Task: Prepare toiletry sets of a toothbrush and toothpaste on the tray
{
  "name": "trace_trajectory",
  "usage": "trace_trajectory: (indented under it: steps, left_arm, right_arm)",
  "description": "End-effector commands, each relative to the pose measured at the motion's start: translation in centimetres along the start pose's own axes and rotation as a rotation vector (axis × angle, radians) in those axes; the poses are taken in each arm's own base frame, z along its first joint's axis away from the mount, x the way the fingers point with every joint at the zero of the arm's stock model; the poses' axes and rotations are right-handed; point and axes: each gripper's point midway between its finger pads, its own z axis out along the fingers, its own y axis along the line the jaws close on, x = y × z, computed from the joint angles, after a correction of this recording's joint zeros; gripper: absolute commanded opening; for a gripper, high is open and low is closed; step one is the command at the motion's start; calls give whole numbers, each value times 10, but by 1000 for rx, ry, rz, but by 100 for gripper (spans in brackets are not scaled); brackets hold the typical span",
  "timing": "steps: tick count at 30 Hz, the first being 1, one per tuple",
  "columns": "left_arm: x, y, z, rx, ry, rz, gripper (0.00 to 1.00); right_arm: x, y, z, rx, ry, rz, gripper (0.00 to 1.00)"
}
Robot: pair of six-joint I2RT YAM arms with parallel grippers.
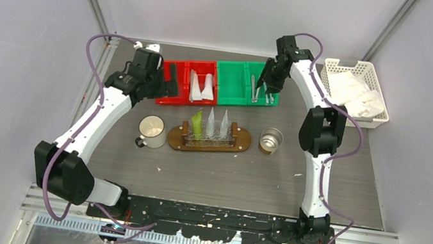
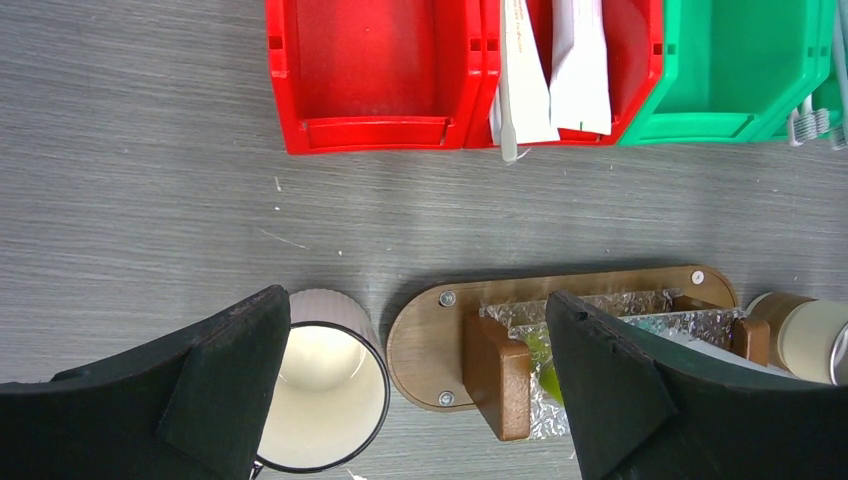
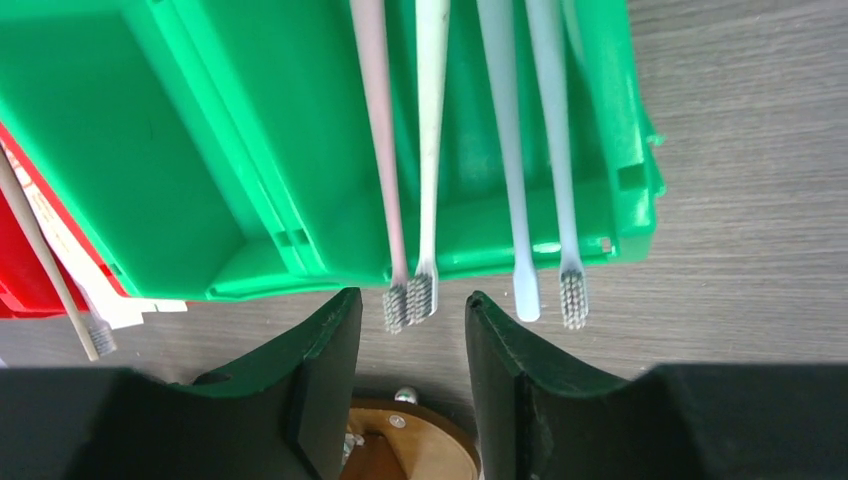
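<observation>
Several slim toothbrushes [image 3: 430, 150] lie in the green bin [image 3: 200, 150], their heads poking over its front edge. My right gripper [image 3: 412, 300] hovers at that edge, jaws half closed, with a pink-handled brush [image 3: 378, 150] and a white one side by side between the fingertips. Neither finger touches them. The wooden tray [image 1: 238, 143] holds an upright yellow-green toothpaste tube [image 1: 197, 123] and two whitish tubes [image 1: 225, 123]. More whitish tubes [image 2: 580, 60] lie in the red bin [image 2: 370, 60]. My left gripper [image 2: 415, 300] is wide open and empty above the red bin's left part.
A white mug [image 1: 152, 130] stands left of the tray and a metal cup [image 1: 271, 140] right of it. A white basket [image 1: 380, 94] of white cloths sits at the back right. One toothbrush [image 2: 507, 90] lies in the red bin among the tubes.
</observation>
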Motion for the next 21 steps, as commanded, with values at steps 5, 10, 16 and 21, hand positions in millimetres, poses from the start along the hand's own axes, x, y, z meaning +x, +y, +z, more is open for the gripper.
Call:
trace_trajectory:
  steps: [5, 10, 16, 21]
  left_arm:
    - [-13, -4, -4, 31, -56, -13, 100]
    - [-13, -3, -1, 26, -50, -14, 100]
    - [-10, -2, 5, 29, -36, -21, 100]
    - [-11, -3, 6, 34, -35, -25, 100]
  right_arm:
    - [-20, 0, 23, -3, -38, 38, 45]
    - [-22, -3, 39, -3, -23, 51, 39]
    - [-23, -7, 47, -4, -15, 62, 36]
    - [-22, -6, 45, -22, -9, 62, 12]
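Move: The white toothbrush in the green tray has its middle some 5 cm ahead of the right gripper and about 7 cm below, level with it sideways. The pink toothbrush lies about 1 cm left of the gripper and the nearer blue one 2 cm right, both also 5 cm ahead. The steel cup stands roughly 11 cm back and 5 cm right. From the left gripper, the white toothbrush is about 17 cm ahead, 23 cm right and 17 cm below. Sink the half-open right gripper about 6 cm into the green tray, easing some 2 cm forward as it goes, mostly early on, so that the fingertips straddle the white toothbrush just above its bristles, between the pink and blue ones. Then hold the hand there and draw the fingers, already narrowing on the way down, in to pinch the neck. ##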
